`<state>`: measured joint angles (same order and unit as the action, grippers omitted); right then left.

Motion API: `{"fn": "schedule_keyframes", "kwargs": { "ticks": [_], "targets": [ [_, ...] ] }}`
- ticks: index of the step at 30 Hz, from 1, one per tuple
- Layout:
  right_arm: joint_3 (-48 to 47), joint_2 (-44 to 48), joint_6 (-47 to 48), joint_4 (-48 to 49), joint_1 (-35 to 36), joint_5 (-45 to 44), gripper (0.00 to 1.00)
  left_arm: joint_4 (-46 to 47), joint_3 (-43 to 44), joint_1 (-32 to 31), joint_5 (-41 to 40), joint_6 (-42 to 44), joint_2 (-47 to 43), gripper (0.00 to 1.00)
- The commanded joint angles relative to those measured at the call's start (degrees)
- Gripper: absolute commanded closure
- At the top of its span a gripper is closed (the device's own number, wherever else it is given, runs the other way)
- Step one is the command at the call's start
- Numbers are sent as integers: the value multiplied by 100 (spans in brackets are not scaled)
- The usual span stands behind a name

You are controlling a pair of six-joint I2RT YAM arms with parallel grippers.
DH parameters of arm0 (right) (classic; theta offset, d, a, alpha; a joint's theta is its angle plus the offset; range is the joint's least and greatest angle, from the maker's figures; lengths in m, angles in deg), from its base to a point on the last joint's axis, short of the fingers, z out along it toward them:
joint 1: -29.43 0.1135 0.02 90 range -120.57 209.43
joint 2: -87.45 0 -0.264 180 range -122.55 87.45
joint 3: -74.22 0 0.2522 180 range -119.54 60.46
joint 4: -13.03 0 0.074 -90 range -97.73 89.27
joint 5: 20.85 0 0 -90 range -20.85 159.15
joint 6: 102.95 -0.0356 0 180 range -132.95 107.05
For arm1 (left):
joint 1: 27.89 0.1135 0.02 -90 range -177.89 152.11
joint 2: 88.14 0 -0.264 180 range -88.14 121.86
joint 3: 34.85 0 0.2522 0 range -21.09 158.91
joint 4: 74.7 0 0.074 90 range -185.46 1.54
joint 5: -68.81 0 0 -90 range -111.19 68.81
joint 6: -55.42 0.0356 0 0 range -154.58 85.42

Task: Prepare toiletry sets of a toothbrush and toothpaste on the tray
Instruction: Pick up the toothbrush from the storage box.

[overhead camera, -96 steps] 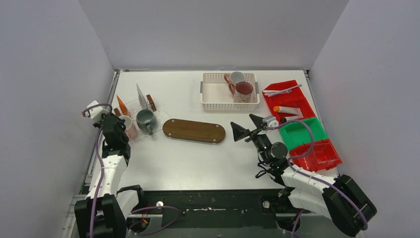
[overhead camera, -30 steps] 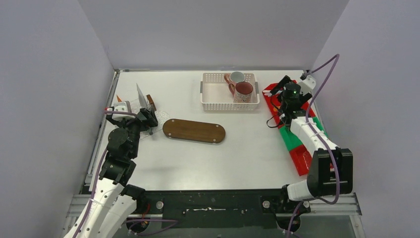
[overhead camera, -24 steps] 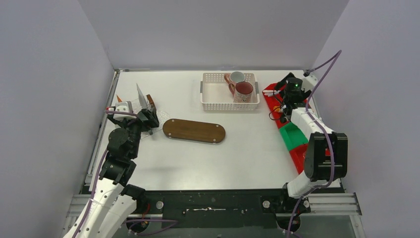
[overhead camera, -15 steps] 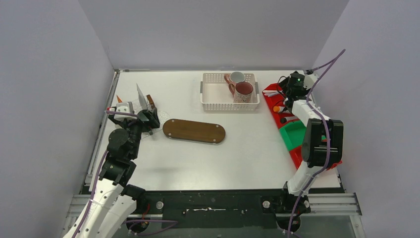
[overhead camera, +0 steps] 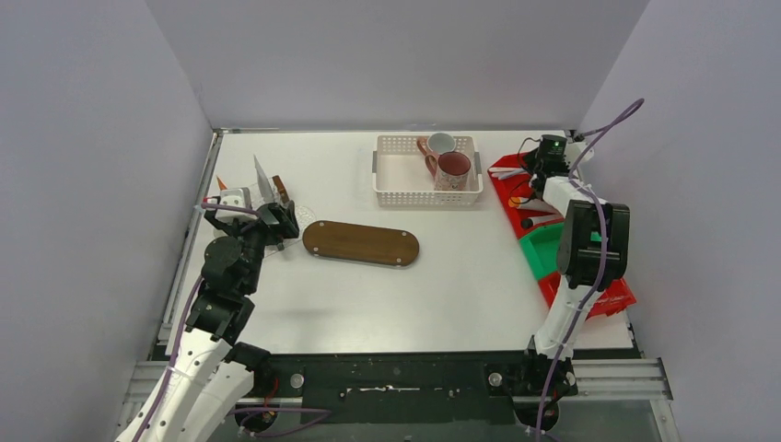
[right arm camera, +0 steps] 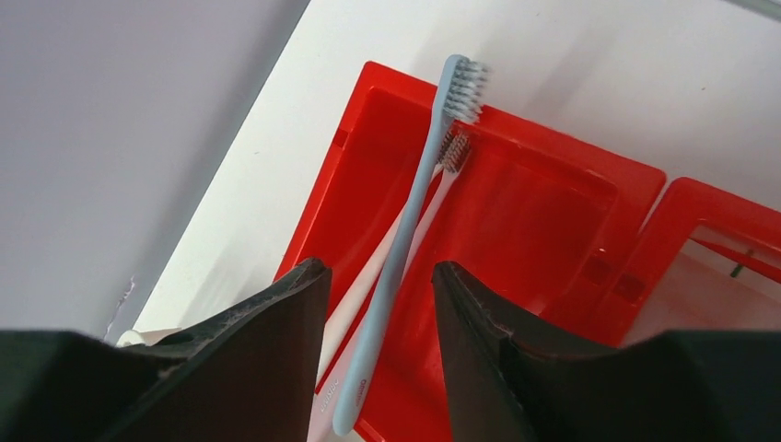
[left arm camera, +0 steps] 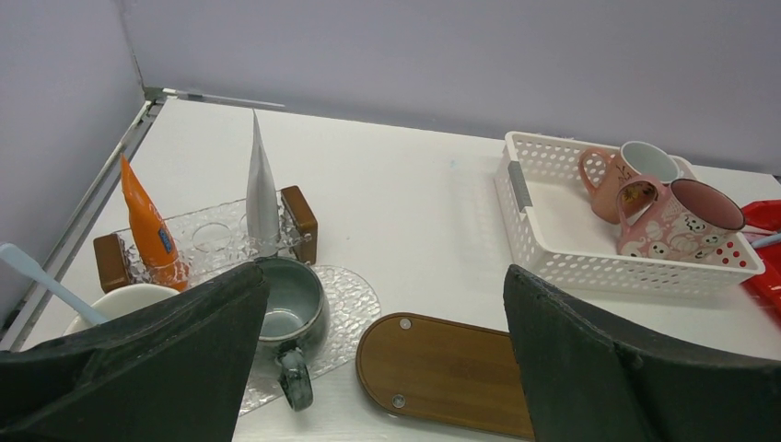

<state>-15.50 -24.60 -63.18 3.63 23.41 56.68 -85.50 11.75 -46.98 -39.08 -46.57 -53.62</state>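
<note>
On the clear patterned tray (left arm camera: pixel 345 299) at the left stand a dark green mug (left arm camera: pixel 293 308) and a pinkish-white mug (left arm camera: pixel 124 304) with a light blue toothbrush (left arm camera: pixel 37 276) in it. Behind them an orange tube (left arm camera: pixel 147 226) and a white tube (left arm camera: pixel 261 184) stand upright in a clear rack. My left gripper (left arm camera: pixel 387 276) hangs open above the green mug and holds nothing. In the back red bin (right arm camera: pixel 543 212) lie a grey-blue toothbrush (right arm camera: pixel 414 216) and a white one (right arm camera: pixel 364 299). My right gripper (right arm camera: pixel 382 272) straddles their handles, its jaws narrowed but apart from them.
An oval wooden board (overhead camera: pixel 361 243) lies mid-table. A white basket (overhead camera: pixel 396 175) at the back holds a maroon mug (overhead camera: pixel 453 166) and a pink-handled white mug (overhead camera: pixel 439 144). A green bin (overhead camera: pixel 545 247) and another red bin (overhead camera: pixel 608 296) line the right edge.
The right arm reached farther back over the rear red bin, and its jaws narrowed around the toothbrush handles. The left arm rose and moved, and its gripper opened wide.
</note>
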Motion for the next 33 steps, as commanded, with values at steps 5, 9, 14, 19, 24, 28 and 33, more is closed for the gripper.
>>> {"fn": "schedule_keyframes", "kwargs": {
  "ticks": [5,9,14,19,24,28,33],
  "targets": [
    [-366,-389,-431,111,-22,203,56,117,247,-16,138,91,-45,3],
    [-393,-520,-548,111,-47,262,59,111,249,-16,119,96,-60,3],
    [-402,-610,-645,75,-108,306,63,116,247,1,119,100,-94,3],
    [-415,-651,-626,43,-156,321,66,119,247,11,128,95,-111,3],
    [-373,-690,-620,45,-214,389,73,131,238,19,128,100,-110,3],
    [-367,-737,-608,89,-240,508,78,136,240,27,137,97,-116,3],
    [-349,-712,-569,130,-268,587,89,149,227,37,154,89,-130,3]
  ]
}}
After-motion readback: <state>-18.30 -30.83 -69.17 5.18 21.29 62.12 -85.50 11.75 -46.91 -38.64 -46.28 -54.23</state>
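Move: The blue toothbrush lies just beyond the right gripper's half-open fingertips, its middle about 2 cm ahead and 3 cm below, level sideways. Two paler toothbrushes lie right under it, some 2 cm lower. In the next compartment the orange-capped toothpaste is about 6 cm back from the hand and 5 cm below, the black-capped tube roughly 10 cm back. From the left hand, the blue toothbrush is some 65 cm right, 27 cm ahead and 20 cm below. Sink the right gripper about 3 cm while easing it forward some 2 cm, so the fingers come down astride the blue toothbrush's handle; roll the hand a little, its left side rising by under 10 degrees. Keep closing the half-open fingers, faster towards the end, until they are nearly shut and both tips meet the handle, clear of the paler toothbrushes. ##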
